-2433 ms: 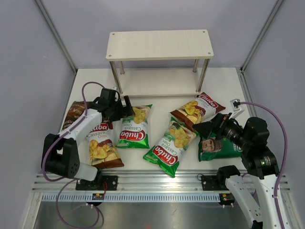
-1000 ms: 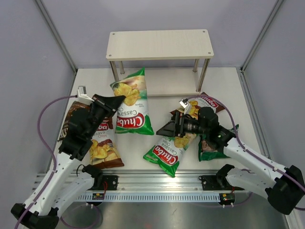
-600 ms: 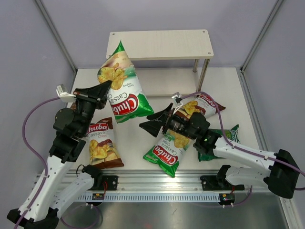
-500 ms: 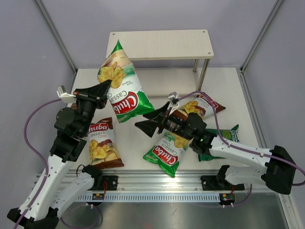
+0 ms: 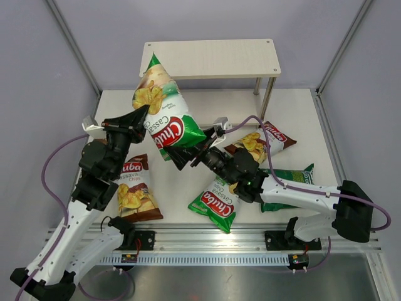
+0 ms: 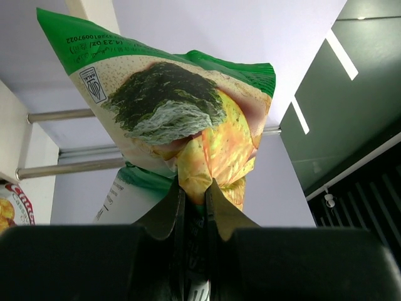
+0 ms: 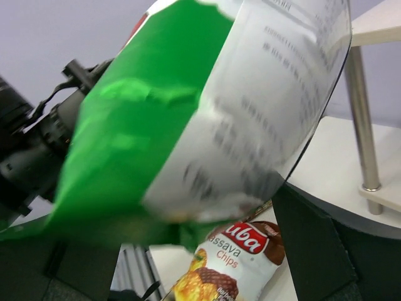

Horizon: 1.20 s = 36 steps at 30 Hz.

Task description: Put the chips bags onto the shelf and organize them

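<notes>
A bright green Chuba chips bag (image 5: 164, 108) hangs tilted in the air in front of the shelf (image 5: 210, 58). My left gripper (image 5: 143, 119) is shut on its edge, and in the left wrist view the jaws (image 6: 192, 188) pinch the crumpled foil of the bag (image 6: 169, 100). My right gripper (image 5: 191, 150) stands open under the bag's lower corner, and the bag (image 7: 188, 119) fills the space between its wide fingers (image 7: 313, 244). On the table lie a brown-and-white Chuba bag (image 5: 133, 191), another one (image 5: 262, 139), a second bright green bag (image 5: 218, 202) and a dark green bag (image 5: 289, 179).
The shelf's lower board (image 5: 213, 106) and silver legs (image 5: 268, 94) stand behind the raised bag. One leg (image 7: 360, 125) shows at the right of the right wrist view. Grey walls close in the table on both sides. The rail (image 5: 207, 241) runs along the near edge.
My left gripper has lifted the green bag up and toward the shelf. My right arm has swung left across the table, open, until its fingers reached the bag's lower corner.
</notes>
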### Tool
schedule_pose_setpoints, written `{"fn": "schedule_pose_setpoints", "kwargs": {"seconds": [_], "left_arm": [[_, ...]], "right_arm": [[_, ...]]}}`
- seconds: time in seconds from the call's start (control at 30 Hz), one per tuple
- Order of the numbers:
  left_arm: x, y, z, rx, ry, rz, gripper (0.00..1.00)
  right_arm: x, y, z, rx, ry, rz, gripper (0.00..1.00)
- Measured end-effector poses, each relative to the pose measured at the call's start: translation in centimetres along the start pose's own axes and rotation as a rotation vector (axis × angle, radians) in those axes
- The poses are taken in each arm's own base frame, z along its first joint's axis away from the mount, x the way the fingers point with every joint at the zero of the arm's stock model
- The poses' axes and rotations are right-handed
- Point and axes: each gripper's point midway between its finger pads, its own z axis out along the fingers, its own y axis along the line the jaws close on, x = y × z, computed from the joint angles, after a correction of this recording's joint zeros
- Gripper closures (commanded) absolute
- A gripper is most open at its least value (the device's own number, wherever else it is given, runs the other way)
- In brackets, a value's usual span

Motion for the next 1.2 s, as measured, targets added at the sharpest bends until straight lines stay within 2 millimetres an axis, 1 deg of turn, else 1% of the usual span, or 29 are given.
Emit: {"fn": "schedule_pose_setpoints", "kwargs": {"seconds": [0.1,0.2,0.33,0.37,0.43,0.5,0.57,0.6,0.63,0.7,0.73,0.77,0.8,0.83,0.93,1.1,1.2], "left_arm": [[0.7,0.7,-0.1,-0.015,0.021,-0.019,1.0],[0.5,0.6,0.0,-0.011,0.009,-0.032,1.0],[0.5,0.6,-0.2,-0.004,0.005,-0.051,0.97],[0.4,0.6,-0.2,-0.002,0.004,-0.053,0.96],[0.4,0.6,-0.4,0.001,0.005,-0.054,0.95],[0.4,0.4,-0.7,0.007,0.007,-0.055,0.94],[0.4,0.5,-0.8,0.008,0.008,-0.05,0.92],[0.4,0.5,-0.9,0.008,0.008,-0.043,0.87],[0.4,0.6,-0.9,0.008,0.01,-0.033,0.83],[0.4,0.7,-0.9,0.009,0.011,-0.002,0.72],[0.4,0.8,-0.9,0.009,0.007,0.015,0.52],[0.2,0.8,-0.9,0.009,0.001,0.036,0.41],[0.1,0.7,-1.0,0.015,-0.002,0.056,0.32],[0.1,0.6,-1.2,0.022,-0.002,0.071,0.16],[0.2,0.2,-2.1,0.041,0.012,0.119,0.01],[-0.4,-0.1,-3.6,0.052,0.0,0.231,0.01],[-1.2,0.2,-3.9,0.013,-0.027,0.354,0.01]], "right_arm": [[-0.1,-1.0,0.7,0.056,-0.022,-0.016,0.0],[-0.2,-1.4,1.2,0.083,-0.039,-0.021,0.01],[-0.6,-1.4,1.3,0.091,-0.058,-0.043,0.11],[-0.6,-1.4,1.3,0.089,-0.06,-0.047,0.19],[-0.9,-1.2,1.3,0.081,-0.068,-0.057,0.26],[-1.0,-1.1,1.3,0.074,-0.071,-0.067,0.37],[-0.9,-1.0,1.3,0.065,-0.068,-0.077,0.45],[-0.9,-1.0,1.3,0.06,-0.065,-0.083,0.55],[-0.8,-1.0,1.3,0.058,-0.063,-0.09,0.6],[-0.9,-0.9,1.3,0.053,-0.058,-0.103,0.72],[-1.0,-0.9,1.2,0.052,-0.055,-0.11,0.73],[-1.2,-0.9,1.1,0.051,-0.053,-0.114,0.73],[-1.4,-0.8,1.0,0.049,-0.052,-0.117,0.73],[-1.7,-0.7,0.9,0.047,-0.048,-0.122,0.73],[-2.1,-0.3,0.6,0.037,-0.037,-0.127,0.75],[-2.5,0.0,0.6,0.037,0.004,-0.137,0.76],[-3.3,-0.6,0.8,0.061,0.035,-0.111,0.77]]}}
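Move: I hold the green-and-white chips bag by its left edge in my left hand; its middle is about 7 cm to the right, 3 cm ahead, at hand height. For my open right hand, reaching for the bag's bottom end, that middle lies some 8 cm ahead, 7 cm left and 5 cm up. Far below, the brown bag lies around 7 cm back and 9 cm left of my left hand. The shelf's middle is 30 cm ahead of my left hand, 17 cm right and 28 cm lower. I ease my right hand about 2 cm forward onto the bag's bottom end and close its fingers until they pinch it, while my left hand keeps its hold. Only then do I open my left fingers wide, let go, and draw back about 3.5 cm and slightly left, rolling that hand's left side up some 20 degrees; meanwhile my right hand lifts the bag a couple of centimetres. ##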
